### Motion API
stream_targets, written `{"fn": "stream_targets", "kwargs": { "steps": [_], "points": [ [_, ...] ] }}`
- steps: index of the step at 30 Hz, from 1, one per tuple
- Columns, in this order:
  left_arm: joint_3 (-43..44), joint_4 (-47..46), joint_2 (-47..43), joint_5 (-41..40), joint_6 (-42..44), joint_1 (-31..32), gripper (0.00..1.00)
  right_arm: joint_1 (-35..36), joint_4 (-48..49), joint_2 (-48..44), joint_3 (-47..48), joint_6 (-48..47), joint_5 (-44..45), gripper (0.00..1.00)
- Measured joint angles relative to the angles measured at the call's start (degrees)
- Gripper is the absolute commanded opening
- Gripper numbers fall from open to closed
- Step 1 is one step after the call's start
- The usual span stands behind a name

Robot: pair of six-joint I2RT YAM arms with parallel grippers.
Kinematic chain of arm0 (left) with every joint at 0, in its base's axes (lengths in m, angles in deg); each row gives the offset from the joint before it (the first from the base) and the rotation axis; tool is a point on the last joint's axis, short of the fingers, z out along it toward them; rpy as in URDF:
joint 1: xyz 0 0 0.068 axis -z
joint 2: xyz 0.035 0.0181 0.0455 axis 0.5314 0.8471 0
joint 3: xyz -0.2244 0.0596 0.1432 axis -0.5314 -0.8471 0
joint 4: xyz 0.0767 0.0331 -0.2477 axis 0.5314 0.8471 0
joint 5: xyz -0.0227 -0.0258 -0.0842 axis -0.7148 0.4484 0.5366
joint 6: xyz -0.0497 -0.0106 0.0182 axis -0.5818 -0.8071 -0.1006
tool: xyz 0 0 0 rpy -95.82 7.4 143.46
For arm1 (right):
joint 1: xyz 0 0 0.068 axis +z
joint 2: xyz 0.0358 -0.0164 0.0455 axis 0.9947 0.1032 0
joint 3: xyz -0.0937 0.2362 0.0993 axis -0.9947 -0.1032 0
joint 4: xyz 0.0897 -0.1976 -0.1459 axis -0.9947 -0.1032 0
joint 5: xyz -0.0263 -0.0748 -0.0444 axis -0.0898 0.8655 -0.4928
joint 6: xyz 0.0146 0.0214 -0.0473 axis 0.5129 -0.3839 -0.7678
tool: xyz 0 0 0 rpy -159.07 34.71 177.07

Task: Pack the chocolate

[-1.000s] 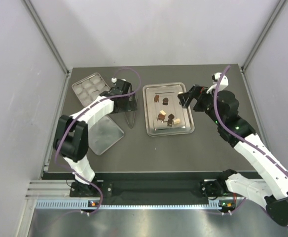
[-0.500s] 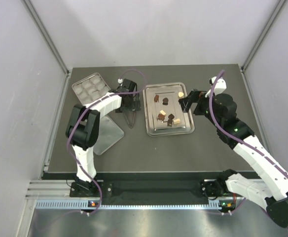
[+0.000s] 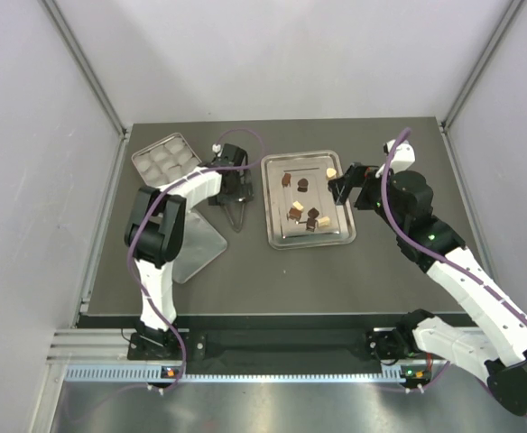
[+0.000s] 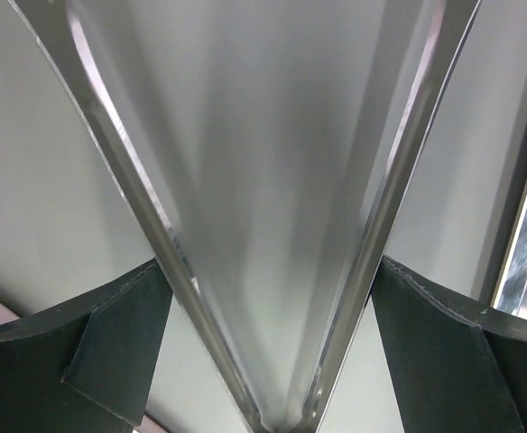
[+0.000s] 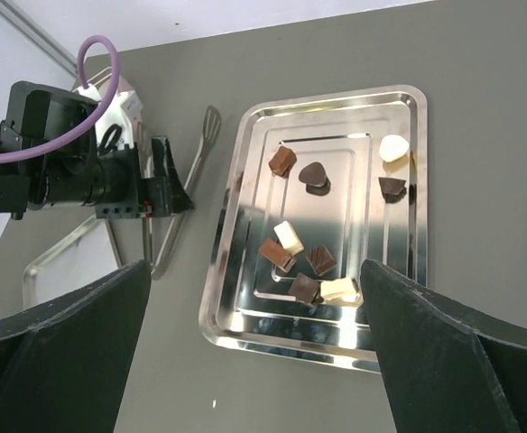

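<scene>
Several small chocolate pieces [image 3: 301, 209], dark brown, mid brown and cream, lie scattered on the steel tray [image 3: 274, 236]. They show in the right wrist view too, chocolate pieces [image 5: 289, 237] on the tray [image 5: 223, 298]. My right gripper [image 3: 343, 184] hovers wide open at the tray's right edge, empty, right gripper [image 5: 259, 361]. My left gripper [image 3: 237, 187] is low over steel tongs [image 3: 236, 215] left of the tray. In the left wrist view the open left gripper [image 4: 272, 347] straddles the tongs [image 4: 245, 180] near their hinge, fingers [image 4: 110, 352] against the arms.
A pink compartmented tin [image 3: 164, 160] sits at the back left of the table. Its flat lid [image 3: 196, 245] lies nearer the front, under the left arm. The tongs [image 5: 196, 167] lie between lid and tray.
My left gripper slid slightly right onto the tongs' hinge end and its jaws narrowed a little. The left elbow swung in. My right gripper crept toward the tray.
</scene>
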Motion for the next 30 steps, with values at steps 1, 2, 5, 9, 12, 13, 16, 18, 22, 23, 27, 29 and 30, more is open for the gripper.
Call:
{"fn": "stream_targets", "kwargs": {
  "steps": [1,2,5,9,12,13,16,18,22,23,27,29,30],
  "points": [
    [0.31,0.04,0.24,-0.24,0.02,0.0,0.92,0.0,0.0,0.0,0.0,-0.09,0.11,1.0],
    [0.72,0.02,0.59,-0.5,0.07,0.0,0.92,0.0,0.0,0.0,0.0,-0.26,0.28,1.0],
    [1.84,-0.04,1.51,-1.18,0.17,0.02,0.92,-0.02,0.0,0.0,0.0,-0.46,0.74,1.0],
    [2.73,-0.2,2.29,-2.1,0.11,0.02,0.92,-0.02,0.0,0.0,0.0,-0.68,1.03,1.0],
    [3.08,-0.17,2.54,-2.54,-0.37,0.02,0.9,-0.02,0.11,0.0,-0.2,-0.87,1.07,1.0],
    [3.1,-0.17,2.56,-2.6,-0.55,0.02,0.89,-0.02,0.09,0.02,-0.22,-0.9,1.07,1.0],
    [3.1,-0.17,2.58,-2.8,-0.74,0.02,0.86,-0.02,0.11,0.02,-0.22,-0.92,1.09,1.0],
    [3.1,-0.2,2.58,-2.84,-0.94,0.02,0.83,-0.02,0.13,0.02,-0.22,-0.94,1.09,1.0],
    [3.1,-0.22,2.58,-2.54,-1.25,0.0,0.74,-0.02,0.13,-0.02,-0.22,-0.98,1.14,1.0],
    [3.1,-0.24,2.58,-2.34,-1.25,-0.02,0.7,-0.02,0.13,-0.04,-0.22,-0.98,1.16,1.0],
    [3.15,-0.2,2.58,-1.62,-1.33,0.02,0.68,-0.02,0.13,-0.22,-0.22,-0.9,1.14,0.99],
    [3.19,-0.04,2.45,-1.38,-1.33,0.15,0.68,-0.02,0.04,-0.39,-0.24,-0.87,1.11,1.0],
    [3.19,0.26,2.34,-1.14,-1.33,0.24,0.68,-0.02,-0.02,-0.52,-0.24,-0.85,1.11,1.0]
  ]
}}
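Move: The open left gripper is down straddling the tongs, one finger outside each arm; their middle lies practically between the pads, perhaps 1 cm ahead and 1 cm below. At nearly that level, the chocolate tray's middle is about 17 cm right and 2 cm back, the box with round wells 16 cm left and 7 cm ahead, the clear lid 11 cm left and 13 cm back. From the right hand the tongs are roughly 13 cm ahead, 22 cm left and 27 cm down. Slide the left gripper level and forward about 1.5 cm along the tongs, away from their joined end, keeping one finger outside each arm. Then hold it nearly there and close the fingers by about a quarter of their range, pressing both tong arms inward between the pads, with the wrist kept pointing steeply down and forward. ##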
